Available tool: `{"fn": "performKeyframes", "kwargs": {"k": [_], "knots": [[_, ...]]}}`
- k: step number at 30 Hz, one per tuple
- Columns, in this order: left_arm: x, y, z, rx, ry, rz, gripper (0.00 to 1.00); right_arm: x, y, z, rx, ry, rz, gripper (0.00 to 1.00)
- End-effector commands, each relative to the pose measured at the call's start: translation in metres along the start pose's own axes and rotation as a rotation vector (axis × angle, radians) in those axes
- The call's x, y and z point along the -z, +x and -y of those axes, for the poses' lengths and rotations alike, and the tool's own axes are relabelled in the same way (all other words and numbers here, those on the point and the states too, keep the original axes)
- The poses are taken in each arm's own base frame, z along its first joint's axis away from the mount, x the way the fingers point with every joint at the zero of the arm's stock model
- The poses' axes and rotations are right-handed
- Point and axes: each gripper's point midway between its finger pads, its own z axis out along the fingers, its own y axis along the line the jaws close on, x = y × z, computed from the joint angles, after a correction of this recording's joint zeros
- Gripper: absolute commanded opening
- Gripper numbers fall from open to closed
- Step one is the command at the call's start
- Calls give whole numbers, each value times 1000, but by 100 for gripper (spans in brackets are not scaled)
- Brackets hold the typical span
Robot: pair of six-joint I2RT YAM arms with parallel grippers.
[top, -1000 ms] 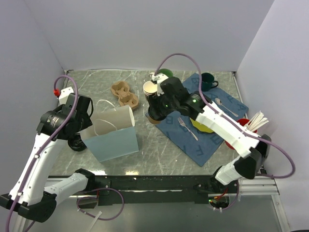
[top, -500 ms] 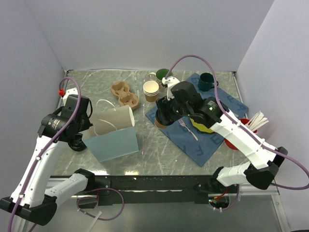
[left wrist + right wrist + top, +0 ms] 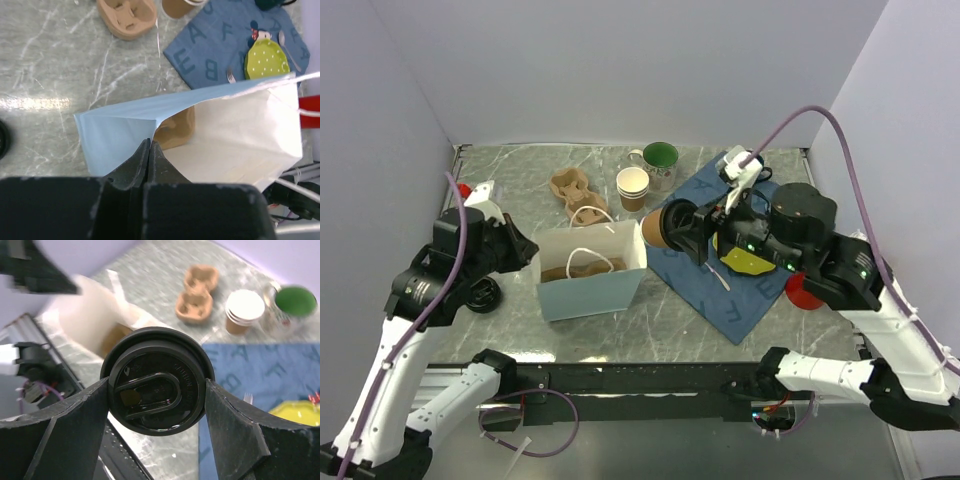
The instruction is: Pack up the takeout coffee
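Note:
The takeout coffee (image 3: 656, 228), a brown paper cup with a black lid (image 3: 157, 380), hangs tilted on its side just right of the light blue paper bag (image 3: 592, 290). My right gripper (image 3: 672, 231) is shut on it, with a finger on each side of the lid in the right wrist view (image 3: 157, 385). My left gripper (image 3: 523, 250) is shut on the bag's left rim (image 3: 150, 142). The bag (image 3: 240, 135) stands open and is white inside. A brown object (image 3: 176, 131) lies at its bottom.
A brown cup carrier (image 3: 575, 190), a stack of lidless paper cups (image 3: 633, 187) and a green mug (image 3: 660, 158) stand behind the bag. A blue cloth (image 3: 740, 295) carries a yellow plate (image 3: 750, 263). A red bowl (image 3: 803, 297) is at the right, and a black round object (image 3: 480, 295) left of the bag.
My right gripper lifted the coffee off the cloth and tipped it. My left gripper shut on the bag's rim, and the bag now stands open, shifted right.

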Motion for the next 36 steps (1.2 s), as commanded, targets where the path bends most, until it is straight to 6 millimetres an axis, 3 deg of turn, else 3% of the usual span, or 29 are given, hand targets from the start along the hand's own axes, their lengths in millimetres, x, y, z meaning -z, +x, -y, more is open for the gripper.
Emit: {"fn": "performKeyframes", "kwargs": {"k": [1,4,6,12,16,18,19,21,24,30,36], "knots": [[-8,-3,10,11,56,9,2,7,-33,-15,52,-48,110,63],[-8,2,17,-7,103,-9,1,8,-38,-25,67,-66,118,63],[-8,6,32,-15,190,-33,1,8,-40,-34,85,-94,122,64],[-14,13,30,-76,191,-87,2,1,-39,-38,134,-97,112,64],[-17,1,17,-66,86,-47,23,-10,-31,-30,213,-62,95,64],[-17,-4,11,-62,40,-43,28,-16,-32,-28,237,-46,97,64],[-14,-12,8,-55,7,-17,36,-21,-35,-28,259,-43,113,64],[-12,-22,-4,-50,-76,16,40,-28,-37,-30,280,-48,121,64],[-9,-27,-12,-39,-132,34,39,-40,-40,-33,322,-58,127,65],[-12,-20,-1,-16,-69,4,37,-57,-33,-34,386,-61,111,66],[-18,-11,3,-2,-22,-4,38,-61,-26,-36,402,-78,99,66]]}}
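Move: The takeout bag's opening lies about 21 cm to the left of the right hand, 3 cm farther out and 16 cm lower; that hand already holds the lidded cup with its base pointing towards the bag. The paper cups stand some 27 cm ahead, 12 cm left; the green mug 33 ahead, 4 left; the loose carrier 30 ahead, 29 left, all nearly 40 cm below. From the left hand, pinching the bag's left edge, the opening is about 11 cm right, 1 cm ahead, slightly below. The lidded cup, still gripped by its lid, is carried about 7 cm left towards the bag's opening by the right hand, which first eases back and up, then swings forward and sinks, rolling some 20 degrees about its fingers. The bag's left edge goes rightward 2 to 3 cm with the left hand before its fingers part and let go, then that hand returns left and slightly forward. ##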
